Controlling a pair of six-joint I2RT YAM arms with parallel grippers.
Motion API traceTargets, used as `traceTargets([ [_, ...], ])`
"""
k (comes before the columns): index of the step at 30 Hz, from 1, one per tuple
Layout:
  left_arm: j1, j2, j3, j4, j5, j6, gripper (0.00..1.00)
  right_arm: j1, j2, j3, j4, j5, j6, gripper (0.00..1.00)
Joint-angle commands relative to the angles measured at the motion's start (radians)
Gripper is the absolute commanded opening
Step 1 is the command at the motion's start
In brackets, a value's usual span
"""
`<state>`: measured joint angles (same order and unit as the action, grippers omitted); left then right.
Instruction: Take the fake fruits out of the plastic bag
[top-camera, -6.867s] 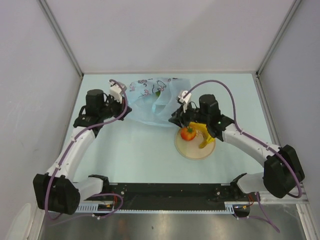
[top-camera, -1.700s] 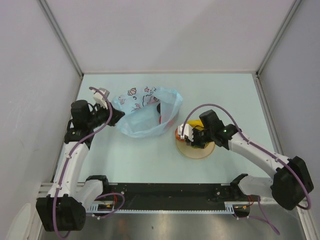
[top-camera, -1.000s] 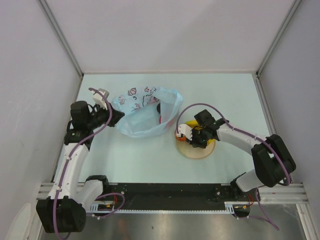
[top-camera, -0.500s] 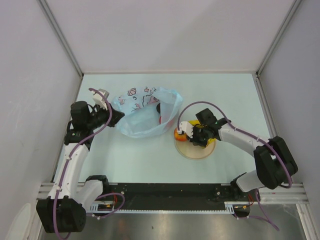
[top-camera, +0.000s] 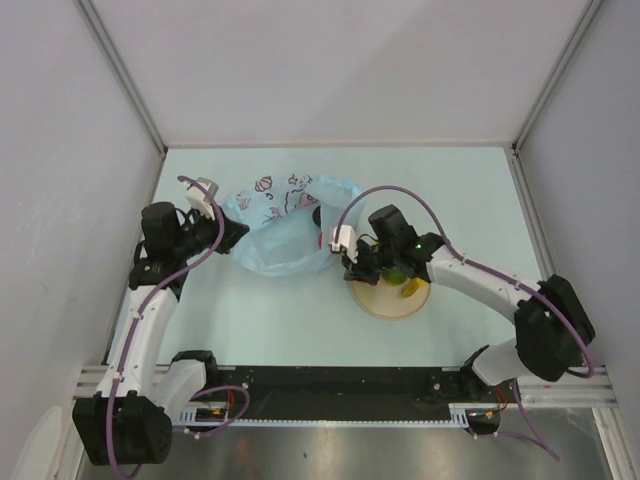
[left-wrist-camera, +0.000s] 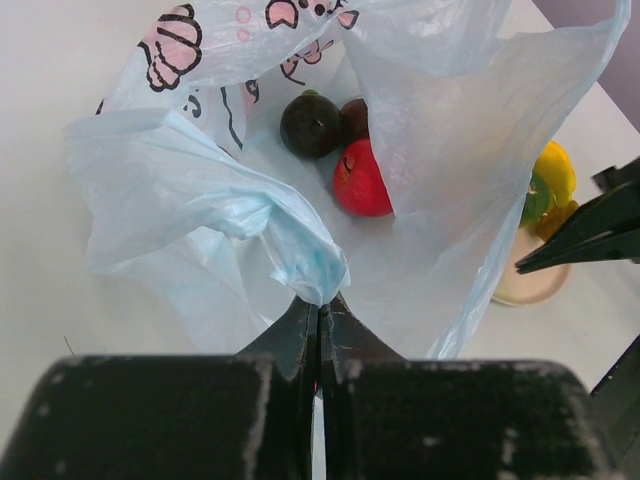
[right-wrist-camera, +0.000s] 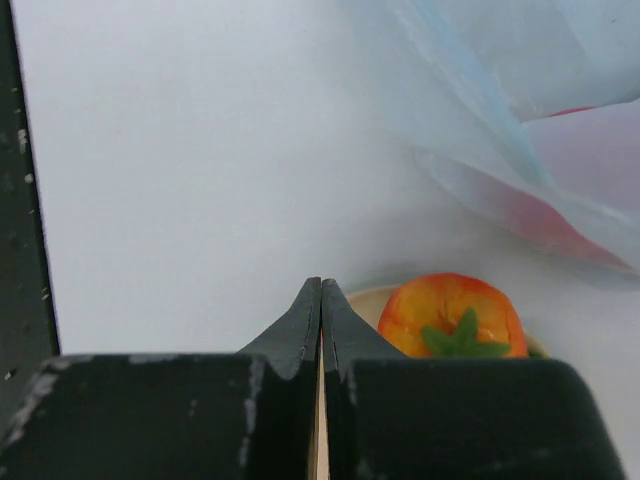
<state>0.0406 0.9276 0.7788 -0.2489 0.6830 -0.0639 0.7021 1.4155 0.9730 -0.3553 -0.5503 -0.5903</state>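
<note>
The light blue plastic bag (top-camera: 285, 228) lies open at the table's middle left. My left gripper (top-camera: 226, 233) is shut on its bunched rim (left-wrist-camera: 305, 270). Inside the bag I see a dark fruit (left-wrist-camera: 311, 123), a maroon one (left-wrist-camera: 353, 117) and a red apple (left-wrist-camera: 361, 185). My right gripper (top-camera: 352, 272) is shut and empty; its tips (right-wrist-camera: 321, 287) sit at the left rim of the tan plate (top-camera: 385, 302), beside the orange-red fruit (right-wrist-camera: 450, 312). A green fruit (top-camera: 398, 272) and the yellow banana (top-camera: 411, 289) also lie on the plate.
The bag's right edge (right-wrist-camera: 500, 150) hangs close above the plate, with red showing through it. White walls enclose the table on three sides. The black rail (top-camera: 320, 385) runs along the near edge.
My right gripper has turned and moved left across the plate toward the bag, and its body now hides the orange-red fruit from above. The left arm and the bag have not moved.
</note>
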Motion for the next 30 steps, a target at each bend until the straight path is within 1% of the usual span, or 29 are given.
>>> traceTargets([
  [1,0.007,-0.015,0.017,0.023,0.004,-0.011,0.0,0.03,0.086,0.023,0.189,0.087,0.121,0.0],
  [3,0.01,-0.018,0.014,0.025,0.003,-0.011,0.0,0.04,0.105,0.023,0.245,0.118,0.112,0.0],
  [8,0.027,-0.041,0.001,0.026,0.004,-0.02,0.0,0.06,0.154,0.03,0.262,0.188,0.08,0.0],
  [14,0.033,-0.055,-0.019,0.026,0.007,-0.028,0.0,0.057,0.168,0.024,0.205,0.227,0.031,0.0],
  [25,0.035,-0.044,-0.013,0.042,0.012,-0.036,0.0,0.031,0.168,-0.006,0.185,0.268,-0.048,0.0],
  [30,0.035,-0.041,-0.015,0.045,0.01,-0.037,0.0,0.02,0.158,-0.026,0.188,0.291,-0.059,0.0],
])
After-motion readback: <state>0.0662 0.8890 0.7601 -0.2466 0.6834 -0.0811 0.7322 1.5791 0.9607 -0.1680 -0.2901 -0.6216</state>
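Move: The bag's near right edge stands about 6 cm ahead of the right hand, 3 cm to its left and 7 cm below. Past it, inside the bag, the red apple lies some 12 cm ahead, 6 left and 9 down. The tomato on the plate is about 5 cm ahead, 3 right and 9 down. From the left hand, which already holds the bag's gathered rim, that right edge is about 1 cm ahead, 19 right and 15 below. Bring the right gripper, still shut, forward about 5 cm and down nearly as far, towards the outside of the bag's right edge, bowing a couple of centimetres left first and then easing back right, close over the tomato's left side. Meanwhile swing the fingertips some 10 degrees steeper and a little more forward. With the left gripper, keep pinching the bag's rim almost in place. ##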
